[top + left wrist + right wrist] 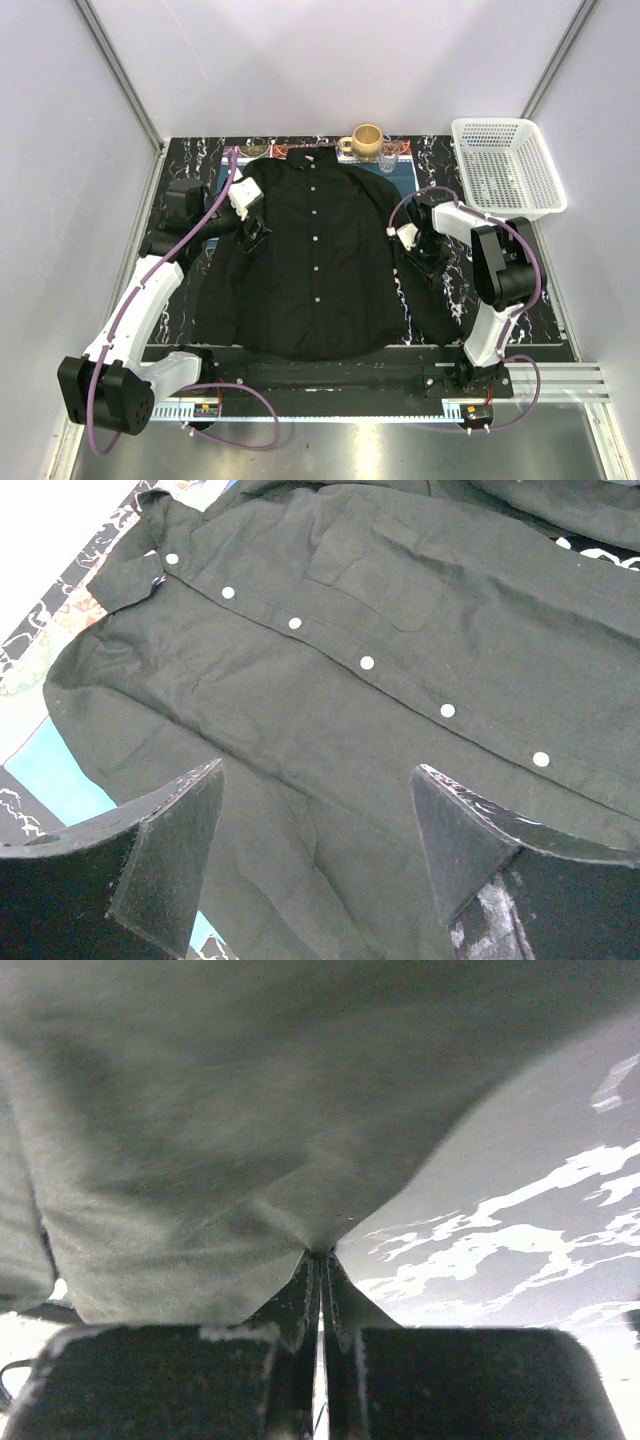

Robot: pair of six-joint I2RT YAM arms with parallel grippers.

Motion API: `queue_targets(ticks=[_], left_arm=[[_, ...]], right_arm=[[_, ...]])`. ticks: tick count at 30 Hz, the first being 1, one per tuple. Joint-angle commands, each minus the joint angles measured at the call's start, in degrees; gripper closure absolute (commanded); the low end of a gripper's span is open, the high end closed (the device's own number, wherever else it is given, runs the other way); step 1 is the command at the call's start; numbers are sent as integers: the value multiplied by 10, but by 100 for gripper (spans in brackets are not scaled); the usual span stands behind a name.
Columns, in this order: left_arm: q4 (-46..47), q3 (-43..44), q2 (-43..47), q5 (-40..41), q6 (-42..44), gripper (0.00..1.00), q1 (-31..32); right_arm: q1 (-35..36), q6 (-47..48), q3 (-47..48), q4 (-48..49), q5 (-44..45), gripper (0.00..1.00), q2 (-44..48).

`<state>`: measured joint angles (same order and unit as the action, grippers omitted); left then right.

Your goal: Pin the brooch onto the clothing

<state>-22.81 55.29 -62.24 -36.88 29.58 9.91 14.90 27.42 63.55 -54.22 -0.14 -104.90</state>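
Observation:
The black button-up shirt (315, 255) lies flat on the table, collar at the far end, with white buttons (367, 663) down the front. My left gripper (252, 232) hovers open over the shirt's left chest and sleeve; in the left wrist view (318, 770) its fingers are wide apart with only fabric (400, 630) below them. My right gripper (430, 268) is at the shirt's right sleeve. In the right wrist view (322, 1255) its jaws are shut, pinching a peak of shirt fabric (200, 1140). The brooch shows in no view.
A white plastic basket (505, 165) stands at the back right. A tan mug (366, 140) and a glass (389, 155) sit along the far edge. A blue mat (50, 770) lies under the shirt's left side. Marbled black tabletop (540, 1210).

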Motion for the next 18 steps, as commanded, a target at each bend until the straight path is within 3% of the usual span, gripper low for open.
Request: queue_targets(ticks=[1,6,8,10,11,14,18], left_arm=[[34,-3,19,13,-6,19,-9],[36,0,16,12,-12,20,-21],[36,-1,18,11,-14,20,-23],[34,-4,23,8,-13,20,-23],[35,-4,25,8,-14,20,-24],[32,-9,31,1,-15,19,-24],[30,-14,34,-5,-15,19,-24]], right_arm=[[-21,21,89,93,47,100,-43],[-29,30,188,68,79,100,-49],[-29,29,196,45,68,82,-41],[-36,23,194,6,32,56,-17],[-40,20,183,-4,21,37,-7],[-59,31,159,-26,-12,25,35],[-101,60,152,-54,-49,22,55]])
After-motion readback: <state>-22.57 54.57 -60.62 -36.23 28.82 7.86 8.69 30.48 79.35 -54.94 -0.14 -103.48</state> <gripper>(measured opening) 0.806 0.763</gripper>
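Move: The right fingers hold the right sleeve partway down, almost at table height; the place to carry it is about 12 cm straight ahead. The sleeve's end lies some 17 cm back and 4 cm right of this hand, the brooch box roughly 16 cm right and 5 cm ahead, the shirt's right side edge about 9 cm left and level. From the left hand, the place lies some 46 cm right, 6 cm ahead and 23 cm below. Keep the pinch on the sleeve and sweep the right gripper quickly forward about 12 cm, low over the table alongside the shirt's body, then rising, with the fingertips swinging forward some 20 degrees. Open wide to let go of the cloth near the far end of the sweep, and keep rising to about 6 cm above the start while drawing back some 3 cm. ##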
